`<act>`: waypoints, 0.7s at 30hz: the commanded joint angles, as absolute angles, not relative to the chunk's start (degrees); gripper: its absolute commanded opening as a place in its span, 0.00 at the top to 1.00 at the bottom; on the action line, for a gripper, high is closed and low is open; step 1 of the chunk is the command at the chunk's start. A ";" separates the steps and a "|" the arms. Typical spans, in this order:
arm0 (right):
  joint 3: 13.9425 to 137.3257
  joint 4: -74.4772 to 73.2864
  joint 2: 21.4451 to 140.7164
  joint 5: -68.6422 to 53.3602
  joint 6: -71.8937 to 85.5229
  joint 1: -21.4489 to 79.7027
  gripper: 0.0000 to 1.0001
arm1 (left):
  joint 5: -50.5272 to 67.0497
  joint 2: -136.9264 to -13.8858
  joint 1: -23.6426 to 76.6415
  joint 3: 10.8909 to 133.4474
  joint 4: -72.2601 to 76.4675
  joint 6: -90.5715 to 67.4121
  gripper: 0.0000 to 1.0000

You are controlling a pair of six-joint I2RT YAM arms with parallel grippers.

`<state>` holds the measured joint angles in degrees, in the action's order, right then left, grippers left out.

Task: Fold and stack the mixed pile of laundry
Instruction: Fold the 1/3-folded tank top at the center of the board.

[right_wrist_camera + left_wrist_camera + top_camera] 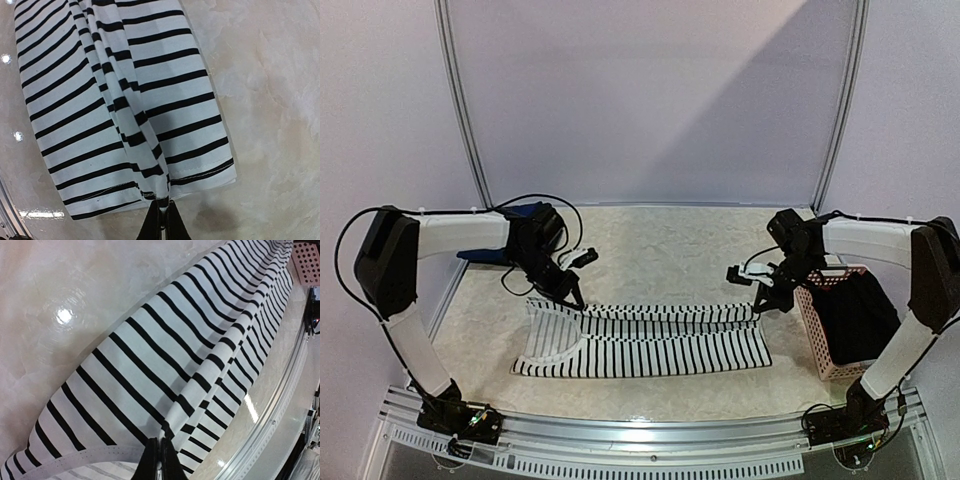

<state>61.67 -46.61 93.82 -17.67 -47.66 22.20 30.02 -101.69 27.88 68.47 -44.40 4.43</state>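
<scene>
The black-and-white striped tank top (650, 340) lies spread across the middle of the table with a ridge pulled up along its far side. My left gripper (578, 299) is shut on a pinched fold near the top's left end, by the neckline; in the left wrist view the striped cloth (150, 365) runs away from the closed left gripper (161, 450). My right gripper (758, 309) is shut on the same fold at the hem; the right wrist view has the right gripper (164, 212) pinching the hem edge of the striped top (100, 100). A black garment (857, 315) fills the basket.
The pink slotted basket (817, 335) stands at the right edge, close to my right arm, and its corner (307, 262) shows in the left wrist view. Something dark blue (483, 256) sits behind my left arm. A metal rail (640, 432) runs along the near edge.
</scene>
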 commanded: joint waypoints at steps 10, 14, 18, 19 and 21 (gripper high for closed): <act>70.13 -41.57 99.82 -9.77 -45.87 21.96 1.00 | 23.37 -107.96 28.13 76.99 -46.33 3.57 1.00; 79.96 -41.23 105.11 -7.21 -43.88 20.99 1.00 | 20.95 -110.74 26.85 84.86 -47.89 4.68 1.00; 86.06 -38.42 110.93 -3.52 -42.54 20.42 1.00 | 18.68 -116.01 25.50 93.93 -50.17 5.78 1.00; 87.95 -38.27 112.68 -3.00 -42.28 20.25 1.00 | 18.23 -117.72 25.27 96.36 -51.14 5.81 1.00; 89.90 -38.16 115.86 -2.42 -41.25 19.95 1.00 | 17.24 -120.84 24.90 100.19 -52.22 6.00 1.00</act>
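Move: Bare board for the held far edge of the tank top lies beyond the cloth: about 12 cm straight ahead of the left hand and about 14 cm ahead of the right, some 5 cm below both. The tank top's doubled near band lies about 12 cm back and 11 cm to the right of the left hand. The navy stack sits some 16 cm ahead and 16 cm left of that hand; the basket is about 18 cm right of the right hand, 2 cm back. Forward, after a dip of about 1 cm, both hands sweep the tank top's pinched far edge out over the bare board and away from the doubled near band, gathering speed and rising as they go. The left travels about 11 cm, the right some 15 cm. Both wrists tilt the fingertips forward, the right a little more, and the fingers keep their hold on the corners. ##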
